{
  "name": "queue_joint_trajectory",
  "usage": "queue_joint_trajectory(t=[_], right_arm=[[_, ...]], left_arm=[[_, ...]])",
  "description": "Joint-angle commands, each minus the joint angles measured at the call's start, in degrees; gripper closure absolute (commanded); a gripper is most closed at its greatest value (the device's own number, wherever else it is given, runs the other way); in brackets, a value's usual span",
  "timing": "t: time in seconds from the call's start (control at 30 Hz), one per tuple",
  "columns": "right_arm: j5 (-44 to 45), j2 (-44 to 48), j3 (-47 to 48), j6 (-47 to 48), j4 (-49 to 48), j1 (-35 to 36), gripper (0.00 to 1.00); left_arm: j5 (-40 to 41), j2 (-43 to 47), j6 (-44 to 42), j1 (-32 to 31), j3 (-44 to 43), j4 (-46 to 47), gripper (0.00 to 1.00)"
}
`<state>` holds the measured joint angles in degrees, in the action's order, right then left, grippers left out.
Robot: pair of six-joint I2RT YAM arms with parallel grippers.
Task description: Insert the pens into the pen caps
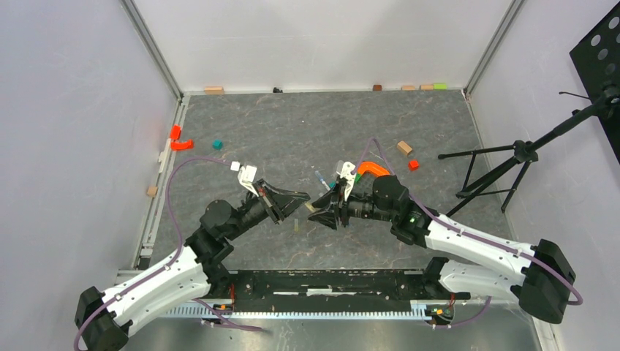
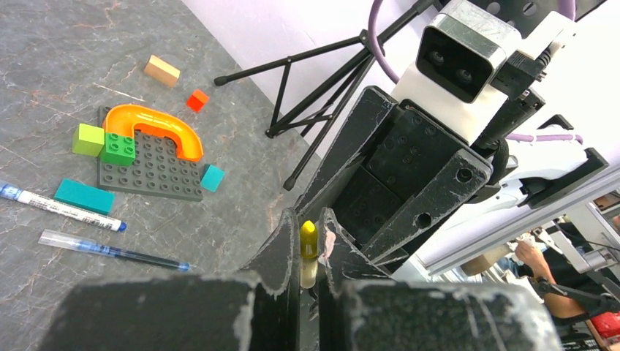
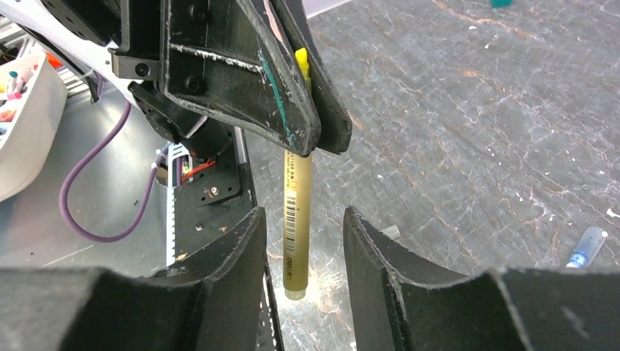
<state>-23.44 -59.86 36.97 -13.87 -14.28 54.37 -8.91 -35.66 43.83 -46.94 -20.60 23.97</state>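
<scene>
My left gripper (image 2: pixel 307 219) is shut on the pale yellow pen (image 3: pixel 297 212), whose yellow tip (image 2: pixel 308 238) pokes out between the fingers. The pen hangs down between the open fingers of my right gripper (image 3: pixel 303 213), which do not touch it. Both grippers meet tip to tip mid-table, left gripper (image 1: pixel 301 197) and right gripper (image 1: pixel 319 210). A white-barrelled pen with blue ends (image 2: pixel 62 207) and a slim clear pen (image 2: pixel 110 248) lie on the table. A bluish-grey pen cap (image 3: pixel 587 247) lies to the right, and a small grey tube (image 3: pixel 391 232) lies near the right finger.
A dark baseplate (image 2: pixel 157 172) carries an orange arch (image 2: pixel 157 126) and a green block; teal blocks (image 2: pixel 84 196) lie beside it. A black tripod (image 1: pixel 504 164) stands at the right. Orange pieces (image 1: pixel 179 139) lie at the left edge; small blocks (image 1: pixel 406 148) sit farther back.
</scene>
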Motion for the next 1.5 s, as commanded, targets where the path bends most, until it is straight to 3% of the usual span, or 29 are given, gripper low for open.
queue_joint_trajectory(t=[0.0, 0.57, 0.73, 0.93, 0.97, 1.03, 1.1, 1.13, 1.37, 1.47], right_arm=[[0.2, 1.0, -0.4, -0.9, -5.9, 0.2, 0.54], [-1.7, -0.9, -0.3, -2.1, -8.9, 0.2, 0.62], [-2.0, -1.7, -0.1, -2.4, -9.5, 0.2, 0.75], [-1.4, -1.9, -0.1, -2.6, -9.4, 0.2, 1.00], [-1.2, -1.8, -0.1, -2.6, -9.3, 0.2, 1.00], [-0.1, -1.5, -0.2, -2.6, -8.7, 0.3, 1.00], [2.5, -0.8, 0.0, -2.1, -6.0, 0.2, 1.00], [4.8, -0.4, 0.1, -1.6, -4.4, 0.2, 1.00], [27.7, 1.8, 0.4, -1.9, 11.7, 0.2, 1.00], [34.3, 3.1, -0.3, -3.0, 16.2, 0.2, 1.00]], left_arm=[[1.0, 0.6, 2.0, 0.2, 0.2, 3.8, 0.98], [-0.2, 1.0, 2.4, 0.2, 1.1, 5.7, 0.98], [-0.3, 1.0, 2.3, 0.2, 1.3, 5.9, 0.98], [-0.1, 1.3, 1.8, 0.2, 1.9, 5.9, 0.97], [0.0, 1.5, 1.6, 0.2, 1.8, 5.6, 0.86], [0.9, 2.3, 0.5, 0.2, 1.1, 2.2, 0.35], [3.1, 3.9, -1.1, 0.2, 0.1, -3.7, 0.06], [4.9, 5.0, -1.8, 0.2, -0.6, -7.0, 0.01], [18.9, 7.1, -5.8, 0.2, -6.9, -34.1, 0.00], [22.3, 3.8, -5.5, 0.2, -9.0, -41.5, 0.06]])
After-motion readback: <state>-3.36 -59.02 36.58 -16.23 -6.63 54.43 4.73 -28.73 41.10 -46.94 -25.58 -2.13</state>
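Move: The yellow pen hangs from the left fingers, which grip its tip end; its middle is about 3 cm below the left hand, 1 cm back and 1 cm right. It stands in the right hand's open jaws, level fore-and-aft, about 1 cm left and 2 cm above. On the table some 22 cm below the right hand lie the loose cap, 6 cm ahead and 5 left, and the clear-capped blue pen, 10 ahead and 5 right. The yellow pen's lower barrel is pinched by the right fingers after the right hand rises a little and eases left, while the left hand holds the tip end nearly still. Then the left fingers open wide and back off left and down, slightly forward, and the right hand carries the pen about 5 cm forward, also down and right, turning some 20 degrees clockwise. ##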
